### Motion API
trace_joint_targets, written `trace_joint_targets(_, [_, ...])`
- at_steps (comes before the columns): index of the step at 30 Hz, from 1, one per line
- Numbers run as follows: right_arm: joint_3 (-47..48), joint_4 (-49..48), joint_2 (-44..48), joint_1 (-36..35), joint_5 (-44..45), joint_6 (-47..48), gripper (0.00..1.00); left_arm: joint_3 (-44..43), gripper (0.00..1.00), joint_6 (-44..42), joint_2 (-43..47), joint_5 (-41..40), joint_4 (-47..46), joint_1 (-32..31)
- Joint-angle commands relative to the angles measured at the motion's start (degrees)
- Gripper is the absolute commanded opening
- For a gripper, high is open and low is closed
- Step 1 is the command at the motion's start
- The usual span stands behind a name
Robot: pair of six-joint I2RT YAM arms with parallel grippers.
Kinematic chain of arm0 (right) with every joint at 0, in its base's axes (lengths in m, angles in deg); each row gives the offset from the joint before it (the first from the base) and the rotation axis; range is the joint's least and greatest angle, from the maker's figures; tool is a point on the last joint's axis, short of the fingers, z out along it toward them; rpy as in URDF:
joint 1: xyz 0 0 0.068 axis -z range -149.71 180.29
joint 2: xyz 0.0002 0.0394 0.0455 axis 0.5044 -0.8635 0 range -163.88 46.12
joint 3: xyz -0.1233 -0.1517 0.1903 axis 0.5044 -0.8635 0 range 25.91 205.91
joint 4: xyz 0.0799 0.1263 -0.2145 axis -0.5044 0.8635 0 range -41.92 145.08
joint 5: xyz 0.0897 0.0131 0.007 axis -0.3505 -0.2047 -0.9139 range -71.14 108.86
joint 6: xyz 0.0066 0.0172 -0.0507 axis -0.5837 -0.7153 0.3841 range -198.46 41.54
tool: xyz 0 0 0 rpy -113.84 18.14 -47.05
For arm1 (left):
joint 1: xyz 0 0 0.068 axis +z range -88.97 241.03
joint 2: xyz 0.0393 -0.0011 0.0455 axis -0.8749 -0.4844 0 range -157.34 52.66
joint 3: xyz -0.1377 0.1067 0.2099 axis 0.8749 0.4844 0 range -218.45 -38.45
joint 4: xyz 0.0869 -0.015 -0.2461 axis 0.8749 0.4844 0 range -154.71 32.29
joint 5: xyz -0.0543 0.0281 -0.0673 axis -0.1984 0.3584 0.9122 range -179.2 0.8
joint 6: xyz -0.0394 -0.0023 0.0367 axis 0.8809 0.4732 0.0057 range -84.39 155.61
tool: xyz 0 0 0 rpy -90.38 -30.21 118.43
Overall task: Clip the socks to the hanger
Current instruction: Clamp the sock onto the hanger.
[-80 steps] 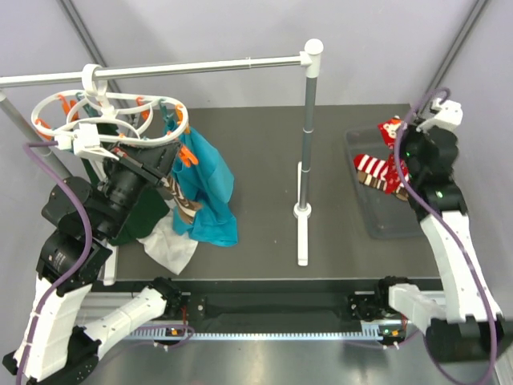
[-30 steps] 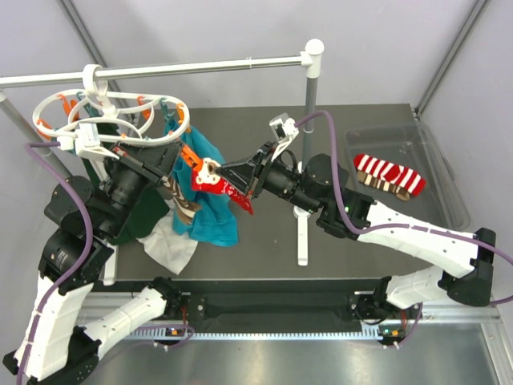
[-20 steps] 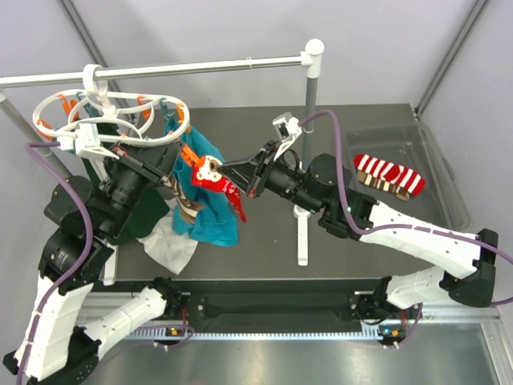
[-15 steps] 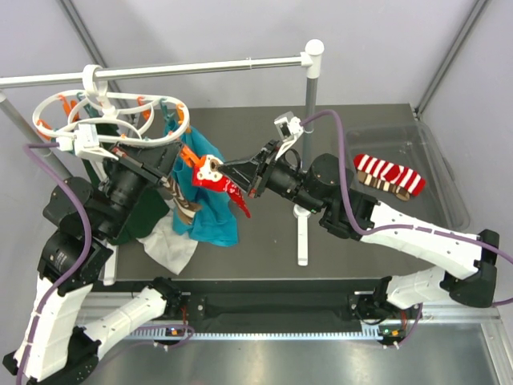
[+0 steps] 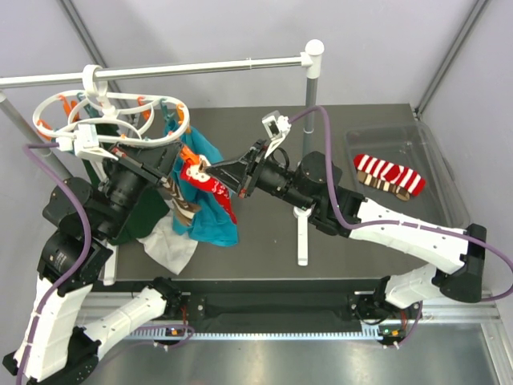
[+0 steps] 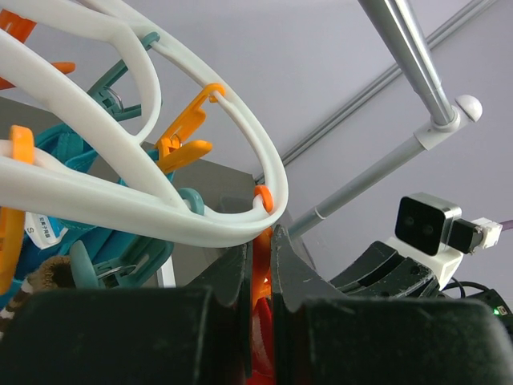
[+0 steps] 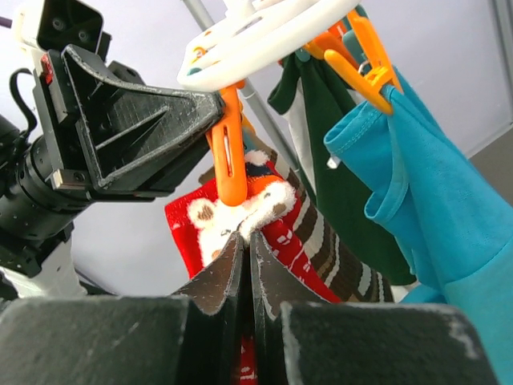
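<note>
The white ring hanger (image 5: 104,120) hangs at the back left with orange and teal pins. My left gripper (image 5: 170,164) is shut on an orange clothespin (image 6: 260,265) under the ring (image 6: 120,200). My right gripper (image 7: 247,237) is shut on a red sock (image 7: 280,233) with a white furry cuff. It holds the cuff up against the lower end of that orange clothespin (image 7: 231,160). From above, this red sock (image 5: 210,180) hangs beside a brown striped sock (image 5: 180,204) clipped to the hanger. Another red-and-white striped sock (image 5: 389,175) lies in the tray.
A teal garment (image 5: 212,204) and a dark green cloth (image 7: 321,144) hang from the hanger, with a white cloth (image 5: 168,245) below. The long white rail (image 5: 200,66) and its upright post (image 5: 309,120) stand mid-table. A clear tray (image 5: 437,200) sits at the right.
My right arm has swung from the tray across to the hanger and carried the red sock left, up to the orange pin. The left arm has stayed put.
</note>
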Motion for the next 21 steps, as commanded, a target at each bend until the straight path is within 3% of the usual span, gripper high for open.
trace_joint_targets(1, [2.84,-4.72,0.17,-0.45,-1.88,-1.0,0.0,0.36,0.0,0.64,0.2,0.6,0.55,0.08])
trace_joint_targets(4, [2.31,-5.17,0.26,-0.45,-2.05,-0.65,0.0,0.54,0.0,0.64,0.2,0.95,0.46,0.08])
trace_joint_targets(5, [2.4,-5.17,0.26,-0.45,-2.14,-0.65,0.0,0.71,0.05,0.64,0.2,1.13,0.46,0.08])
trace_joint_targets(6, [2.4,-5.17,0.17,-0.54,-2.06,-0.56,0.0,0.8,0.16,0.81,0.28,1.57,0.38,0.08])
trace_joint_targets(8, [2.23,-5.69,0.17,-0.54,-2.14,-0.47,0.0,1.77,0.3,1.25,0.72,1.66,-0.5,0.16])
trace_joint_targets(9, [2.14,-5.87,0.17,-0.54,-2.06,-0.47,0.0,2.12,0.44,1.34,0.9,1.92,-0.76,0.08])
trace_joint_targets(12, [2.14,-6.05,0.17,-0.45,-1.79,0.14,0.01,3.17,0.58,1.78,1.6,1.92,-1.21,0.08])
trace_joint_targets(14, [2.31,-5.96,-0.09,-0.45,-1.35,0.58,0.01,3.26,0.62,1.78,1.96,1.66,-1.12,0.08])
trace_joint_targets(17, [3.19,-4.73,-0.88,-0.45,-0.56,1.89,0.01,3.0,0.78,1.6,2.39,1.92,-1.03,0.08])
trace_joint_targets(21, [3.98,-2.19,-1.24,-0.36,2.49,4.36,0.01,1.68,0.82,1.34,3.01,2.19,0.46,0.16])
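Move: Just under and around the orange clip still squeezed in the left fingers, the red sock's cuff lies about 4 cm below that hand, 2 cm to its right and 1 cm ahead. The brown striped sock hangs some 6 cm left, 3 cm ahead and 9 cm below; the blue cloth about 9 cm ahead, 2 cm left and 13 cm below. From the right hand, still pinching the sock, the orange clip is about 3 cm left, straight across and 4 cm above. Letting go of the orange clip, the left fingers spread wide from nearly shut, and the hand sinks about 1.5 cm beside it, barely tipping down. The right hand stays almost in place, keeping its pinch on the red sock below the clip. ##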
